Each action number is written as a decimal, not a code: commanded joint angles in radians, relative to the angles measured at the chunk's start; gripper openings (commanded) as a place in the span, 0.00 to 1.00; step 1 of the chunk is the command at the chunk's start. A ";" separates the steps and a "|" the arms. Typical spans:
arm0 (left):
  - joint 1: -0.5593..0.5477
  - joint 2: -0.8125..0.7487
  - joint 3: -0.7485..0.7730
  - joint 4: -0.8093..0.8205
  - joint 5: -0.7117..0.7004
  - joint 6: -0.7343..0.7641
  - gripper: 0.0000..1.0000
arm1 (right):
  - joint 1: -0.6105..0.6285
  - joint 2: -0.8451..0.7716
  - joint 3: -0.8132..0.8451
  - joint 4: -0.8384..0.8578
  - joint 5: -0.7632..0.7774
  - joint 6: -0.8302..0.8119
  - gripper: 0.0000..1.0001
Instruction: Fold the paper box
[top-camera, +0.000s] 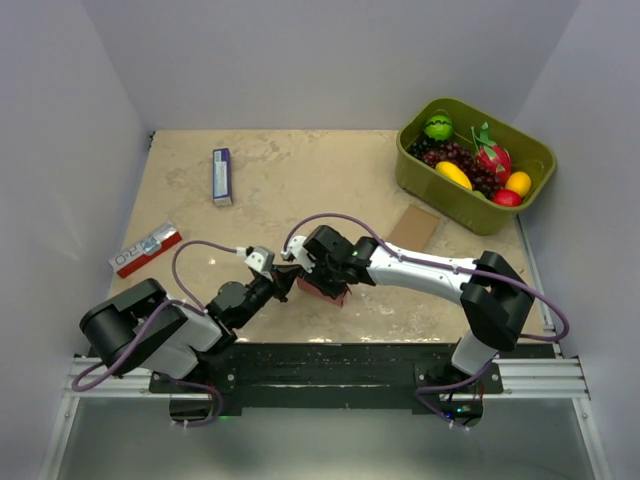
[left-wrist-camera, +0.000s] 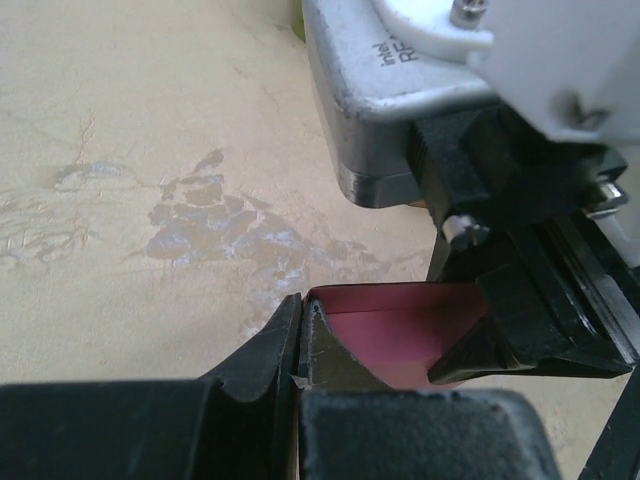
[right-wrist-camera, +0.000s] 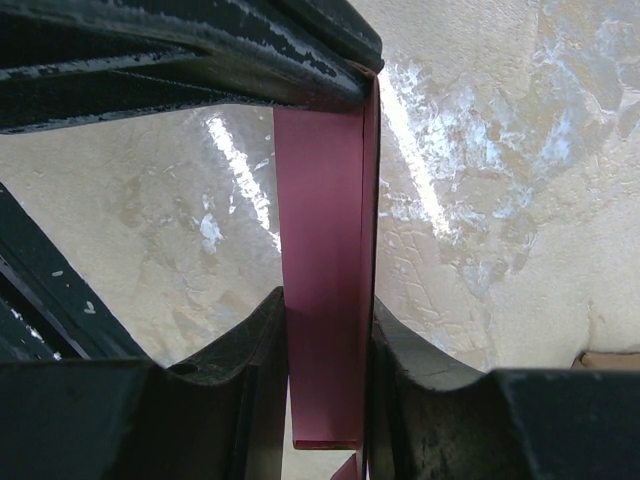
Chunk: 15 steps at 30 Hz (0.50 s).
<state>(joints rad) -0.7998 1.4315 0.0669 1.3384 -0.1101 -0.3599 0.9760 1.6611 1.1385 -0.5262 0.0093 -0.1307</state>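
Note:
The paper box (top-camera: 326, 292) is a small pink-red card packet held just above the table between both arms, near the front edge. My right gripper (right-wrist-camera: 325, 312) is shut on it, and the flat pink packet (right-wrist-camera: 320, 240) stands on edge between its fingers. My left gripper (left-wrist-camera: 300, 308) comes in from the left with its jaws pressed together on a thin edge of the pink card (left-wrist-camera: 400, 325). In the top view the left gripper (top-camera: 288, 281) and the right gripper (top-camera: 318, 268) meet at the box. Most of the box is hidden by the fingers.
An olive-green bin (top-camera: 440, 195) with toy fruit stands at the back right. A flat brown card piece (top-camera: 414, 226) lies beside it. A blue-and-white packet (top-camera: 222, 176) lies at the back left and a red-and-white packet (top-camera: 146, 249) at the left. Grey walls enclose the table.

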 joint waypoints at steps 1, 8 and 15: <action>-0.024 0.000 -0.162 0.068 0.050 0.056 0.00 | -0.005 -0.030 0.012 0.014 0.026 0.014 0.18; -0.024 -0.157 -0.118 -0.163 0.061 0.117 0.00 | -0.005 -0.103 0.017 -0.004 0.092 0.123 0.53; -0.024 -0.200 -0.087 -0.243 0.087 0.144 0.00 | -0.005 -0.236 -0.020 0.005 0.182 0.317 0.71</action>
<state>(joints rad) -0.8196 1.2457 0.0540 1.1381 -0.0509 -0.2646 0.9741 1.5276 1.1366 -0.5423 0.0956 0.0505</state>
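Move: The right fingers already grip the pink paper box, its middle roughly 1 cm back from them and 1 cm lower. The brown carton lies some 11 cm ahead of this hand, 18 cm to its right and 3 cm below. The shut left fingers still pinch the box's upper left edge; its middle is about 4 cm back, 5 cm right and 3 cm lower, while the purple box lies about 19 cm ahead, 16 cm left, 7 cm below. Letting go of the pink box's walls, the right fingers spread to roughly twice their gap while the hand lifts some 4 to 5 cm, turning about 10 degrees clockwise as it comes off. The left hand keeps its pinch on the box's left edge and draws back about 2 cm. ##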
